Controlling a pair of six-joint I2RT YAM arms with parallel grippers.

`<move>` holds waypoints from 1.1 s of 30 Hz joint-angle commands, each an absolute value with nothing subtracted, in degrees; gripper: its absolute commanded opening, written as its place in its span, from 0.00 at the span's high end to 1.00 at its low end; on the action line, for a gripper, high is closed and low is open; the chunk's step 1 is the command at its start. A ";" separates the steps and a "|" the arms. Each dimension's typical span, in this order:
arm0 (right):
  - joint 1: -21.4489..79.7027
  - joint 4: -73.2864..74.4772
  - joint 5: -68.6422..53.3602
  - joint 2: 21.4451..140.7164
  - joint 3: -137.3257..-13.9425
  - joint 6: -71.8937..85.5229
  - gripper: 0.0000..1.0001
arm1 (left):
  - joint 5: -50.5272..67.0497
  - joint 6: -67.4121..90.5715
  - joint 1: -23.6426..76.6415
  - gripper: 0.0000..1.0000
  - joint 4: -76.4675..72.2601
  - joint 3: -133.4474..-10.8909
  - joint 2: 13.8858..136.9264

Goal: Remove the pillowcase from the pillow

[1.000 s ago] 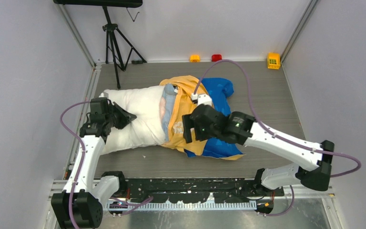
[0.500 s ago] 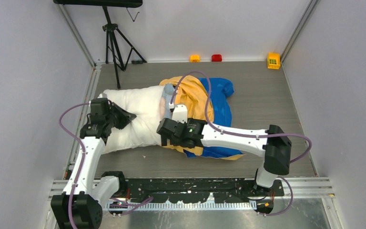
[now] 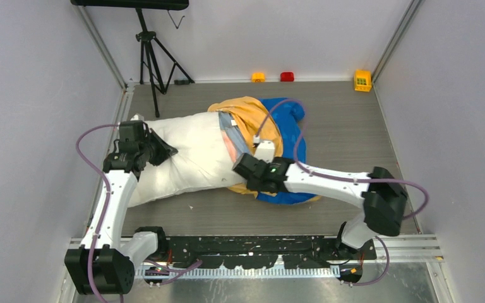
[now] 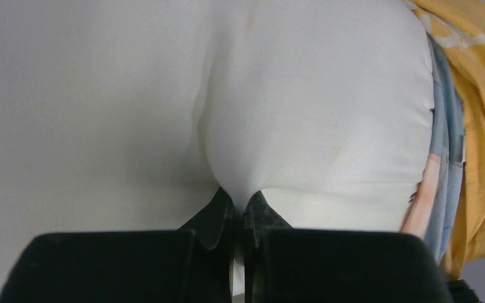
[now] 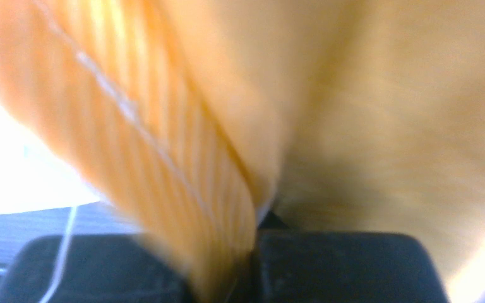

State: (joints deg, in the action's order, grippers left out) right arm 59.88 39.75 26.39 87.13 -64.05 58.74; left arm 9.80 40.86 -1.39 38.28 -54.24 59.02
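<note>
The white pillow (image 3: 183, 158) lies across the left half of the table. Its right end is still inside the orange-yellow pillowcase (image 3: 252, 117), whose blue part (image 3: 284, 126) is bunched up to the right. My left gripper (image 3: 164, 151) is shut on a pinch of the pillow's fabric near its left end; in the left wrist view the pinch sits between the tips (image 4: 243, 199), with the pillowcase (image 4: 480, 95) at the right edge. My right gripper (image 3: 240, 167) is at the pillowcase's near edge. In the blurred right wrist view it (image 5: 259, 218) is shut on a fold of orange pillowcase (image 5: 183, 158).
A black tripod (image 3: 148, 57) stands at the back left. Along the back wall sit a small orange block (image 3: 258, 77), a red block (image 3: 287, 76) and a yellow block (image 3: 362, 79). Walls close in both sides; a black rail (image 3: 252, 249) runs along the near edge.
My right gripper went from open to shut on the pillowcase's near edge and drew back right. The pillowcase has bunched further right and more white pillow shows. The left gripper kept its grip.
</note>
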 commanded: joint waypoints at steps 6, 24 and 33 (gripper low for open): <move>35.27 54.48 42.28 60.40 -55.97 51.20 1.00 | -4.93 36.02 -3.69 1.00 34.99 -60.91 59.46; 33.88 47.46 11.78 57.97 -71.69 21.88 0.18 | 9.48 40.20 -2.30 1.00 31.51 -53.10 54.63; 34.13 43.04 0.81 68.68 -85.31 18.64 0.15 | 12.44 43.55 7.79 1.00 31.33 -43.99 52.64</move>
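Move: My right hand already pinches the near edge of the pillowcase; the pillowcase's middle lies about 8 cm ahead of that hand and 5 cm to its right, some 3 cm lower. The blue lining spreads about 8 cm ahead and 12 cm right, and the pillow's middle is about 7 cm ahead and 15 cm left. From my left hand, which grips the pillow, the pillowcase is roughly 21 cm to the right, 1 cm ahead and 10 cm below. I drag the pinched pillowcase quickly to the right with my right hand, about 14 cm, rising some 8 cm and edging forward, then open and let go, and lift another 13 cm clear above the cloth with the fingers tipping up. My left hand keeps its pinch on the pillow as the anchor, wavering and ending about 3 cm to the right and 2 cm back. ##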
